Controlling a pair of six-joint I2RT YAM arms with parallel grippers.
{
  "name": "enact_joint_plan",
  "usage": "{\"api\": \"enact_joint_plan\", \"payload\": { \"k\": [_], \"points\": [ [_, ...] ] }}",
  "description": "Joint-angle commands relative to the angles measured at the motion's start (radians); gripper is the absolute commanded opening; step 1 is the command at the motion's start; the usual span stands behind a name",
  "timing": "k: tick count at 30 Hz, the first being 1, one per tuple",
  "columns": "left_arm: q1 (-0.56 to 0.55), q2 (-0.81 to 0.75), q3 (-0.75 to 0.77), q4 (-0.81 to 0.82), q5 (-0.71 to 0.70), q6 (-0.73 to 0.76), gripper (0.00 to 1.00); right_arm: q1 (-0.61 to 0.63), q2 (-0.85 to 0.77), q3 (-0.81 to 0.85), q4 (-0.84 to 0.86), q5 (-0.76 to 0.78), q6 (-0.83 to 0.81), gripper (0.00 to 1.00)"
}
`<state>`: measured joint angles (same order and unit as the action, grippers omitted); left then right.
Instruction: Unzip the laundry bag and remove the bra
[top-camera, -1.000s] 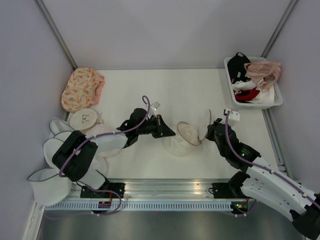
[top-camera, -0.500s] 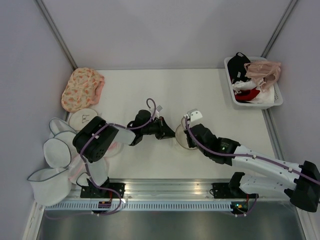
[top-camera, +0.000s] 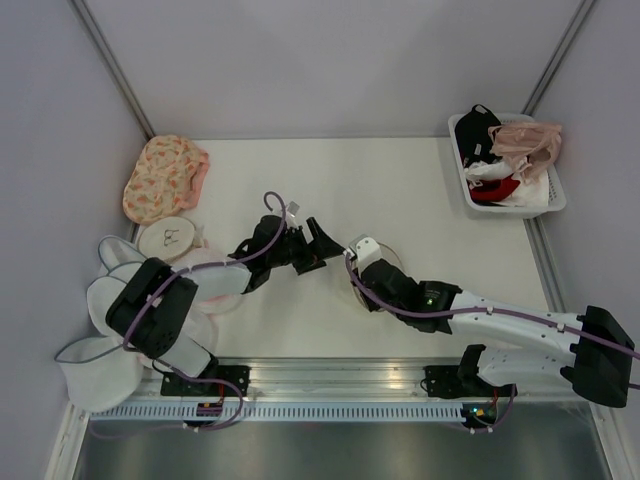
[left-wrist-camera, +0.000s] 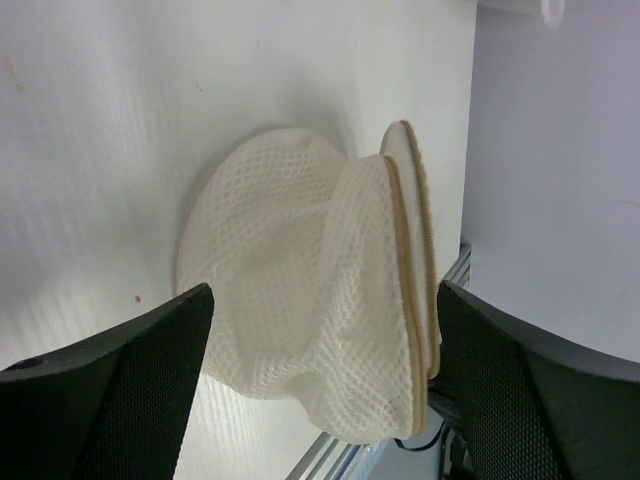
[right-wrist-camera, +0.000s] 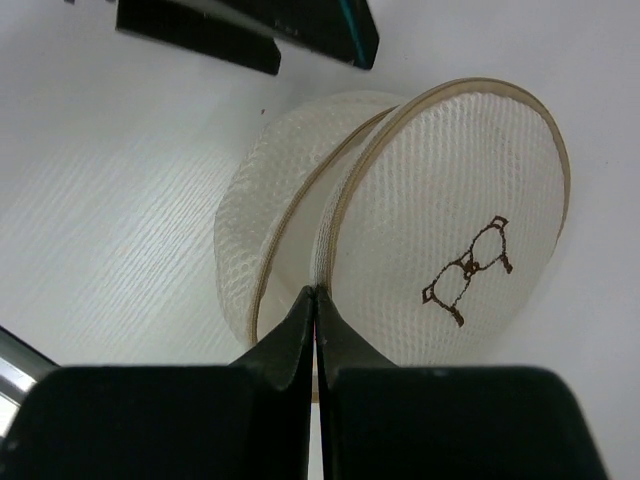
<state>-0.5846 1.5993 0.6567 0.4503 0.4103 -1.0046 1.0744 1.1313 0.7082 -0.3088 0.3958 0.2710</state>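
The laundry bag (right-wrist-camera: 400, 230), a cream mesh drum with a small black bra icon on its tilted lid, lies mid-table. It also shows in the left wrist view (left-wrist-camera: 300, 290) and, mostly under my right wrist, in the top view (top-camera: 358, 296). The lid stands partly apart from the body along the tan zip. My right gripper (right-wrist-camera: 316, 292) (top-camera: 362, 270) is shut on the zip seam at the bag's near edge. My left gripper (left-wrist-camera: 325, 300) (top-camera: 320, 248) is open, its fingers either side of the bag without holding it. The bra is hidden.
A white basket (top-camera: 553, 205) of clothes stands at the back right. A peach floral bag (top-camera: 163, 178) and several white mesh pouches (top-camera: 110, 300) lie along the left edge. A metal rail (top-camera: 330, 390) runs along the near edge.
My right arm has swung left over the bag and closed on its zip seam. My left gripper has let go, opened and drawn back up-left. The bag's raised lid has come down.
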Motion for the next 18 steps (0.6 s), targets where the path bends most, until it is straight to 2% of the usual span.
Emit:
{"api": "enact_joint_plan", "payload": {
  "k": [1,4,6,7,8,9,10,11,14,18],
  "points": [
    [0.000,-0.128,-0.037,-0.146,-0.185,0.032,0.96,0.012,0.004,-0.021,0.056,-0.066,-0.039,0.00],
    [0.000,-0.238,-0.080,-0.163,-0.240,0.020,0.98,0.012,0.002,-0.035,0.096,-0.142,-0.065,0.00],
    [0.000,-0.295,-0.091,-0.160,-0.214,0.027,0.98,0.012,0.001,-0.041,0.137,-0.222,-0.084,0.00],
    [-0.001,-0.309,-0.091,-0.160,-0.196,0.037,0.98,0.013,0.002,-0.038,0.145,-0.239,-0.087,0.05],
    [-0.001,-0.323,-0.089,-0.153,-0.168,0.062,0.98,0.013,-0.002,-0.033,0.149,-0.268,-0.087,0.21],
    [-0.003,-0.329,-0.088,-0.145,-0.103,0.072,0.98,0.012,-0.020,-0.026,0.149,-0.276,-0.078,0.65],
    [-0.004,-0.335,-0.091,-0.128,-0.072,0.083,0.98,0.015,-0.033,-0.018,0.146,-0.284,-0.075,0.89],
    [-0.007,-0.355,-0.094,-0.122,-0.044,0.105,0.98,0.015,-0.050,-0.010,0.133,-0.285,-0.069,0.98],
    [-0.015,-0.403,-0.114,-0.110,0.039,0.138,0.99,0.015,-0.140,0.025,0.074,-0.239,-0.035,0.98],
    [-0.020,-0.478,-0.095,-0.217,0.071,0.227,1.00,0.016,-0.310,0.054,0.025,-0.144,0.002,0.97]
  ]
}}
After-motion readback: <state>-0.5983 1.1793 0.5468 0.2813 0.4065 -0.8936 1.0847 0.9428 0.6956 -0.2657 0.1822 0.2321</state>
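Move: At the right hand's shut fingertips is the near-left rim of the laundry bag's lid; the lid's middle lies about 4 cm ahead and 3 cm to the right, some 3 cm lower. The bag's body is about 4 cm ahead of this hand, 3 cm left and 5 cm below. From the open left hand the body lies roughly 3 cm back, 6 cm right and 5 cm down, with the lid's middle some 3 cm back, 10 cm right and 4 cm below. Easing back and left about 3 cm each, still low and shut, the right hand then opens wide, letting go of the lid's rim, and lifts some 5 cm off the bag, rolling a little with a slight counter-clockwise turn. The left hand, already open and clear, rises about 7 cm, first drifting left and then drawing back, its fingers tilting up. ##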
